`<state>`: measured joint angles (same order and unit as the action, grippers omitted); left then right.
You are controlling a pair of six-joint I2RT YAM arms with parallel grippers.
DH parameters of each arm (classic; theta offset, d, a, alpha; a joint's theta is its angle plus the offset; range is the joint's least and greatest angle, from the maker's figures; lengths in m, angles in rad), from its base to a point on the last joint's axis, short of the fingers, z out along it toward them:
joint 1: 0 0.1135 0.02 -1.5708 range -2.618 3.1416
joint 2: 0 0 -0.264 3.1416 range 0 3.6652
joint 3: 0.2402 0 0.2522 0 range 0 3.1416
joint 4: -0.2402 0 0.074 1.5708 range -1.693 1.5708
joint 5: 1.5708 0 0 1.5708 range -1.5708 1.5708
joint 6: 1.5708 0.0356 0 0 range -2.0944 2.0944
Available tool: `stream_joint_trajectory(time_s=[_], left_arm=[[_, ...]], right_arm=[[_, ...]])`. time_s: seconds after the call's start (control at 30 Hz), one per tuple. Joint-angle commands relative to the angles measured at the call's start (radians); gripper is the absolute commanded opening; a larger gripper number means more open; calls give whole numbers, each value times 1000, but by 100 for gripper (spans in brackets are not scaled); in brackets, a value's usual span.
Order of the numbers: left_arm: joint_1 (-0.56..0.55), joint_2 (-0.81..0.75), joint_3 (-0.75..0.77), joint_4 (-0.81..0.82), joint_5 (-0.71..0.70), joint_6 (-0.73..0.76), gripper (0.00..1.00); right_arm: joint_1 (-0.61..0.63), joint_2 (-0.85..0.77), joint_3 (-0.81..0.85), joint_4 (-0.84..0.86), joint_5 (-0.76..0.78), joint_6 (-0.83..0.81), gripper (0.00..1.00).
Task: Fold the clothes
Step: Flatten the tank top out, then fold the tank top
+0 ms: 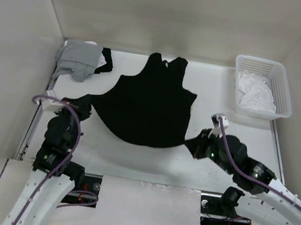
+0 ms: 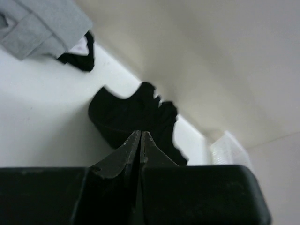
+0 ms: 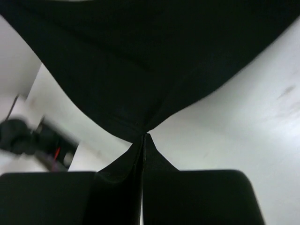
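The clothes [image 1: 146,103] include one black sleeveless garment, spread flat mid-table with its straps at the far side and its wide hem toward me. My left gripper [image 1: 86,103] is shut at the hem's left corner. In the left wrist view the closed tips [image 2: 141,132] meet the black fabric [image 2: 131,117]. My right gripper [image 1: 192,141] is shut on the hem's right corner. In the right wrist view the fabric [image 3: 140,61] draws to a point at the closed tips [image 3: 144,135].
A light grey garment [image 1: 79,59] lies crumpled at the back left with a small black piece [image 1: 106,62] beside it. A white basket [image 1: 281,91] holding a white cloth [image 1: 254,95] stands at the back right. Walls enclose the table on three sides.
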<state>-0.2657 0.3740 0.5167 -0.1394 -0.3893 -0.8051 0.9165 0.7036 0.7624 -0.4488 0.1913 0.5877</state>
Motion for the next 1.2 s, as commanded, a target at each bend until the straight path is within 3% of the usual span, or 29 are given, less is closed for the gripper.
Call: stream_joint_trajectory(time_s=[0.0, 0.17, 0.27, 0.37, 0.5, 0.6, 0.7, 0.9, 1.17], left_arm=[[-11, -159, 42, -225, -5, -39, 1], [-17, -293, 80, -452, 18, -75, 2], [-8, -273, 68, -450, 21, -78, 2], [-7, -190, 34, -366, 26, -82, 2], [12, -6, 16, -141, 1, -77, 2], [35, 200, 49, 68, -14, -85, 2], [49, 402, 129, 233, -32, -77, 2], [133, 808, 322, 409, -31, -83, 2], [161, 1271, 669, 458, -16, -29, 2]], right_arm=[[151, -102, -93, -112, 59, 208, 0], [409, -274, -133, -301, 203, 461, 0], [523, -291, -138, -321, 311, 534, 0], [533, -198, -103, -312, 352, 503, 0], [297, -60, -55, -197, 289, 307, 0], [-14, 55, -15, -23, 116, 117, 0], [-272, 192, 49, 115, -39, 31, 0], [-494, 492, 216, 274, -167, -25, 0], [-655, 925, 544, 377, -305, -19, 0]])
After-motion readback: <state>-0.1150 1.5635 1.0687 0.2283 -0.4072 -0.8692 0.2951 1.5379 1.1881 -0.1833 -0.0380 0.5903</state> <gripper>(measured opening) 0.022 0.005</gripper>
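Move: Both hands hold the tank top's hem corners in the air. The straps lie on the table about 27 cm ahead of the left hand, 29 cm to its right and 26 cm below. From the right hand they lie some 35 cm ahead, 14 cm left and 22 cm below. The grey pile stands about 21 cm ahead and 13 cm left of the left hand; the white basket is roughly 30 cm ahead and 32 cm right of the right hand. Still pinching the hem corners, both hands draw back 5–10 cm, then sweep 30–35 cm forward towards the straps. ##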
